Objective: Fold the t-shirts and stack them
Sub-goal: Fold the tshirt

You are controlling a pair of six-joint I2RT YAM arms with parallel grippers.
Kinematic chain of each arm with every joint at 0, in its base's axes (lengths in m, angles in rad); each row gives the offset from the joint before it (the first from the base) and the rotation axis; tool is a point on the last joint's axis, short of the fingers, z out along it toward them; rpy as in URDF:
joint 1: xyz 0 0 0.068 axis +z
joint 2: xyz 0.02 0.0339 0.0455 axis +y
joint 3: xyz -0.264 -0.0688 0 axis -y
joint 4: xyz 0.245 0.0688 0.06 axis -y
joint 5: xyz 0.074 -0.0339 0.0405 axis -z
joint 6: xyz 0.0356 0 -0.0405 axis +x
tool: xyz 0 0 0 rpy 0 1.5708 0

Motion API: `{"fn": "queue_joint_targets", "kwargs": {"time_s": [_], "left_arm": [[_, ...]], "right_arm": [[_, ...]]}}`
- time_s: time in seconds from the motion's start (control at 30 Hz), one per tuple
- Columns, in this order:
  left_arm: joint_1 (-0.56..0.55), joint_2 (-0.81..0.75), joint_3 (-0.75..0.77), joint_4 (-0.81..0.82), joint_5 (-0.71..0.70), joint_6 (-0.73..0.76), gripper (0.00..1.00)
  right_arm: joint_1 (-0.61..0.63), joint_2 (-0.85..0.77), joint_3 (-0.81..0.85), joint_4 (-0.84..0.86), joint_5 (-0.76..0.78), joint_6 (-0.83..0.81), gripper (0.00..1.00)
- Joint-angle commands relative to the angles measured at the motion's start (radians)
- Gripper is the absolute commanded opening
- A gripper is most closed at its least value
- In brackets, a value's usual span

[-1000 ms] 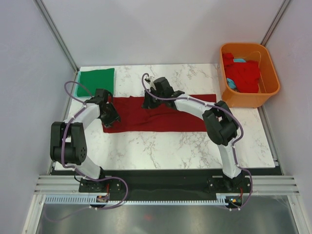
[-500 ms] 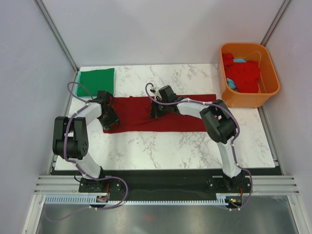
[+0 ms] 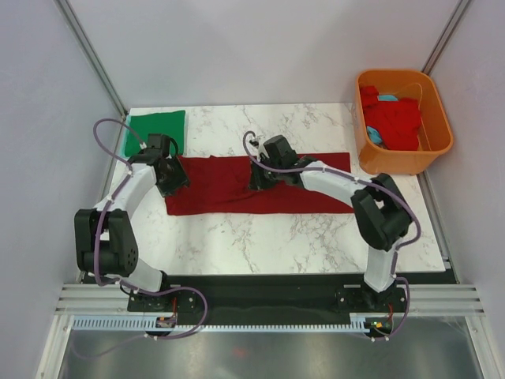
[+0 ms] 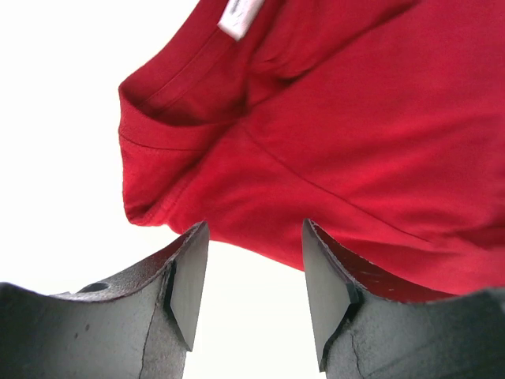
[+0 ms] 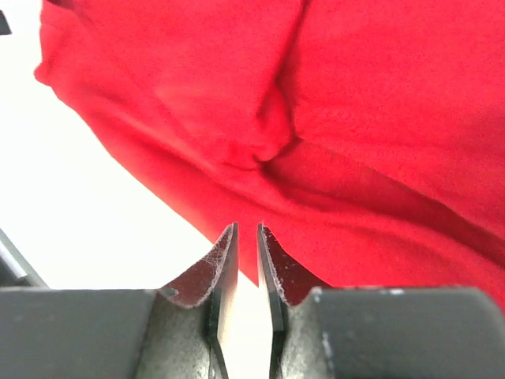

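Observation:
A dark maroon t-shirt (image 3: 229, 196) lies folded into a long strip across the middle of the marble table (image 3: 260, 241). My left gripper (image 3: 174, 175) sits at the strip's left end. In the left wrist view the left gripper (image 4: 254, 245) is open over bare table, the shirt's collar end (image 4: 355, 142) just past the fingertips. My right gripper (image 3: 260, 180) rests at the strip's middle. In the right wrist view the right gripper (image 5: 246, 237) has its jaws a narrow slit apart, nothing between them, with the cloth (image 5: 379, 103) at the tips. A folded green t-shirt (image 3: 155, 130) lies at the far left corner.
An orange tub (image 3: 402, 162) stands at the far right with brighter red t-shirts (image 3: 392, 118) and a bit of light blue cloth (image 3: 387, 99) inside. White walls and metal posts close in the table on three sides.
The left gripper has risen a little, still at the shirt's left end. The right gripper moved right and a little nearer, still over the shirt's middle; the strip now lies flatter.

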Motion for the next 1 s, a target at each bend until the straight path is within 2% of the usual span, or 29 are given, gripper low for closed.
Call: {"fn": "queue_joint_targets", "kwargs": {"time_s": [0.0, 0.07, 0.17, 0.23, 0.43, 0.67, 0.97], "left_arm": [[-0.005, -0.041, 0.047, 0.001, 0.095, 0.034, 0.57], [-0.017, -0.004, 0.064, 0.012, 0.127, 0.037, 0.56], [-0.04, 0.069, 0.11, 0.034, 0.152, 0.028, 0.56], [-0.057, 0.111, 0.144, 0.052, 0.17, 0.01, 0.55], [-0.123, 0.287, 0.271, 0.068, 0.118, -0.007, 0.55], [-0.151, 0.49, 0.411, 0.066, 0.107, -0.004, 0.54], [-0.168, 0.62, 0.54, 0.066, 0.101, 0.0, 0.55]], "right_arm": [[0.0, -0.186, -0.027, -0.011, 0.065, 0.017, 0.24], [0.0, -0.231, -0.036, -0.02, 0.111, 0.021, 0.24], [-0.001, -0.278, -0.05, -0.034, 0.272, 0.002, 0.24], [-0.004, -0.26, -0.058, -0.039, 0.423, -0.052, 0.24], [-0.072, -0.144, 0.0, -0.122, 0.62, -0.116, 0.26], [-0.191, 0.001, 0.08, -0.122, 0.77, -0.123, 0.26], [-0.268, 0.1, 0.005, -0.057, 0.939, -0.057, 0.24]]}}
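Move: The left hand is over the red t-shirt's near-left corner, which lies some 4 cm to its left and 7 cm down. The raised point on the shirt's far edge is about 15 cm ahead, 10 cm right and 7 below it; the green stack is roughly 22 cm ahead, 6 left. From the right hand, the shirt's far-right corner lies about 17 cm ahead, 32 right and 7 below, with the orange bin beyond, some 24 ahead and 46 right. Towards the shirt's far-right corner the right hand arcs about 24 cm right and 11 cm forward, rising some 11 cm before sinking lower than it began, its nearly shut fingers swinging clockwise from pointing left to ahead-right. The half-open left hand goes forward and right towards the raised point, lifting briefly, then coming down close over the cloth; touch can't be made out. ##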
